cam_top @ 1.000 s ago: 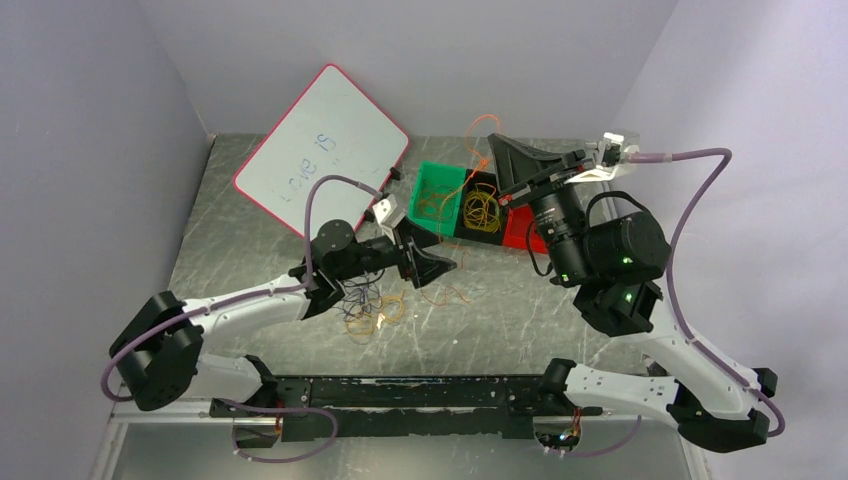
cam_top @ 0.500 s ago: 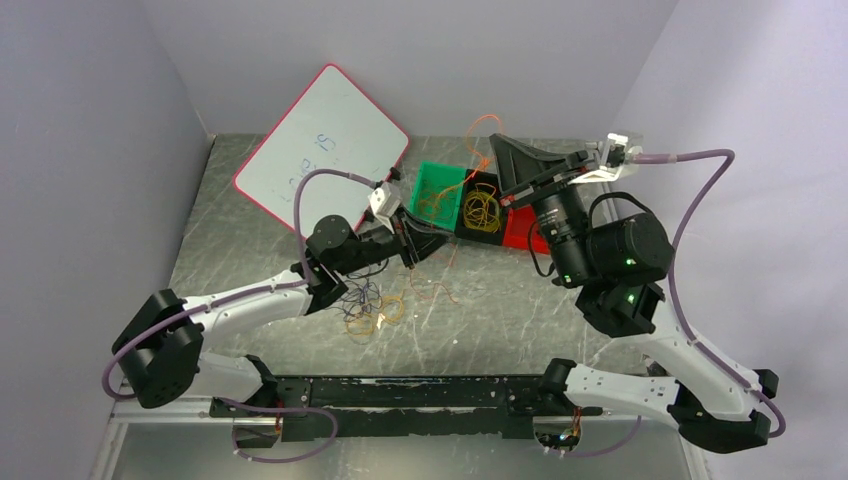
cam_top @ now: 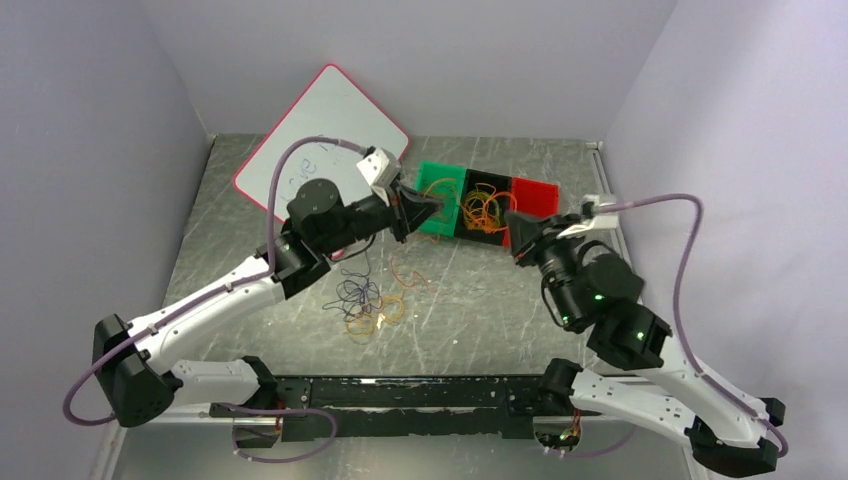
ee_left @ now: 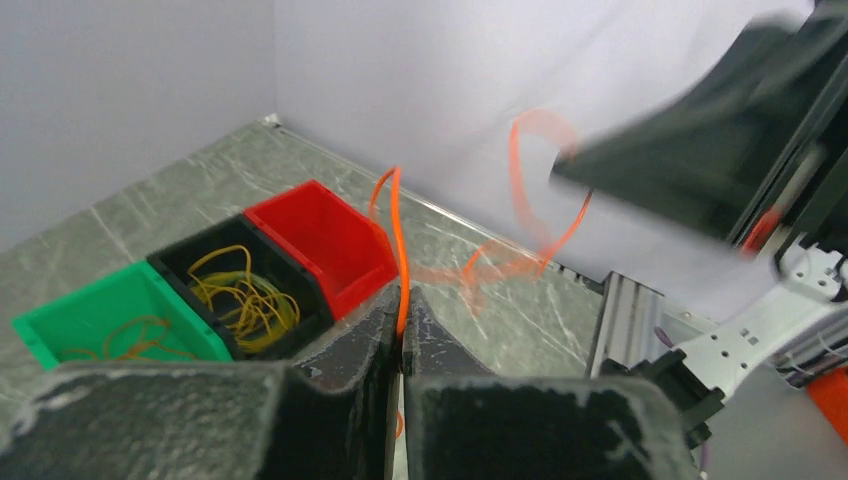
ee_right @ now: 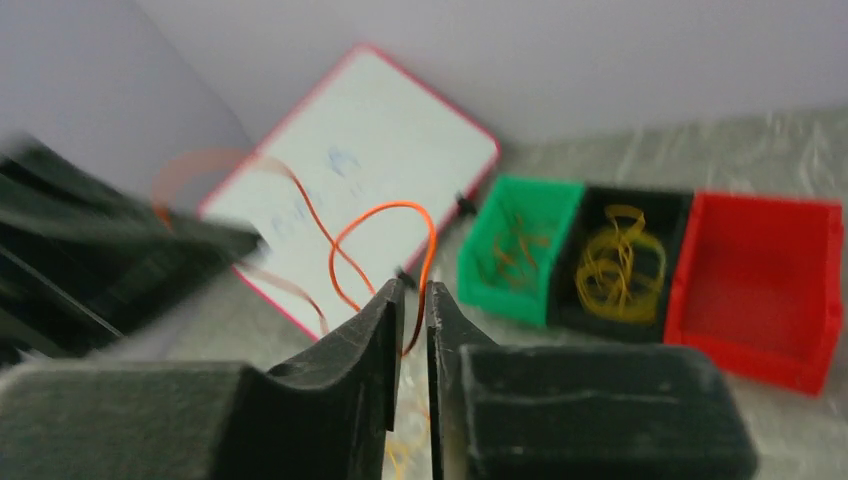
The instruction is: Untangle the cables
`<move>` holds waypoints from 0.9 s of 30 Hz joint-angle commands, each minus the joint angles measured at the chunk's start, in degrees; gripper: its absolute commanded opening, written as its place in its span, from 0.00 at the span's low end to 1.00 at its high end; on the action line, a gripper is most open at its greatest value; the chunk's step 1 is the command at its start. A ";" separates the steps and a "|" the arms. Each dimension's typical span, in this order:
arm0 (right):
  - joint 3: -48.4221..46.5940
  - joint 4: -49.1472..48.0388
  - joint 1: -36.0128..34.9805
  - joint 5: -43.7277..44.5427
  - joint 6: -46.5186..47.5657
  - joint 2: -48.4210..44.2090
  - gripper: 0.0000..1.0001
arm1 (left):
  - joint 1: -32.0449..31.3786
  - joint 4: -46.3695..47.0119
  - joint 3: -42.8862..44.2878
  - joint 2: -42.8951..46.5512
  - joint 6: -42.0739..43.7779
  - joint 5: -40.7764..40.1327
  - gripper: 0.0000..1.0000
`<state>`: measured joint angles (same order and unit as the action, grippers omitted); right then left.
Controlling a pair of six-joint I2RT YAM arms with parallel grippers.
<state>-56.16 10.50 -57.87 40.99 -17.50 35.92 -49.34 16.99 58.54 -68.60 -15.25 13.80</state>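
A bunch of thin cables (cam_top: 362, 305), dark, orange and yellow, lies on the table left of centre. One orange cable (cam_top: 472, 203) hangs above the bins between my two grippers. My left gripper (cam_top: 436, 205) is beside the green bin and shut on this orange cable (ee_left: 398, 240), which stands up from its tips (ee_left: 401, 318). My right gripper (cam_top: 515, 228) is in front of the red bin. Its jaws (ee_right: 414, 290) are a crack apart, with the orange cable's loop (ee_right: 380, 210) running loosely through the gap. The right wrist view is blurred by motion.
Green bin (cam_top: 428, 170), black bin (cam_top: 498, 178) and red bin (cam_top: 537, 192) stand in a row at the back; the green and black ones hold orange and yellow loops. A pink-edged whiteboard (cam_top: 320, 125) leans at the back left. Another orange loop (cam_top: 410, 275) lies mid-table.
My left gripper closed on the orange cable and lifted it from the pile toward the green bin. My right arm swung down from behind the bins to their front right, its jaws easing apart.
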 commanded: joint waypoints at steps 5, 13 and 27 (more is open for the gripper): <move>4.66 15.52 -0.24 0.69 -10.49 -2.67 0.38 | -0.25 -20.55 17.76 -6.39 9.17 -4.28 0.07; 5.98 10.15 -0.25 -4.24 2.14 -6.72 0.46 | 0.12 -27.01 28.28 -11.63 12.60 -3.45 0.07; 15.07 -16.18 -0.23 -29.91 29.12 -2.24 0.71 | 0.56 -31.34 33.07 -11.91 14.63 0.17 0.07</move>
<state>-42.44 2.81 -57.87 16.32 5.23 32.01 -49.10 -12.51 89.30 -81.76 -1.89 11.86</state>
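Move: The left hand pinches the orange cable with the green bin about 27 cm straight ahead and 34 cm below; the black bin is level with the green one, 12 cm to the right. From the left hand, the blue cable tangle lies some 18 cm left, 3 cm ahead and 36 cm down. From the right hand, a loop still at its fingertips, the cable's pinched part is about 10 cm left, 3 cm ahead and slightly lower. The right fingers, just parted, spread wide and come free of the orange loop as that hand drops about 8 cm, then rises slightly, eases back and sweeps some 6 cm left towards the hanging cable, swinging counter-clockwise, tipping up and rolling its left side down. Meanwhile the left hand keeps its pinch on the orange cable and carries it forward and up about 4 cm each way, drifting a little right and rolling its left side up some 15 degrees before settling. ##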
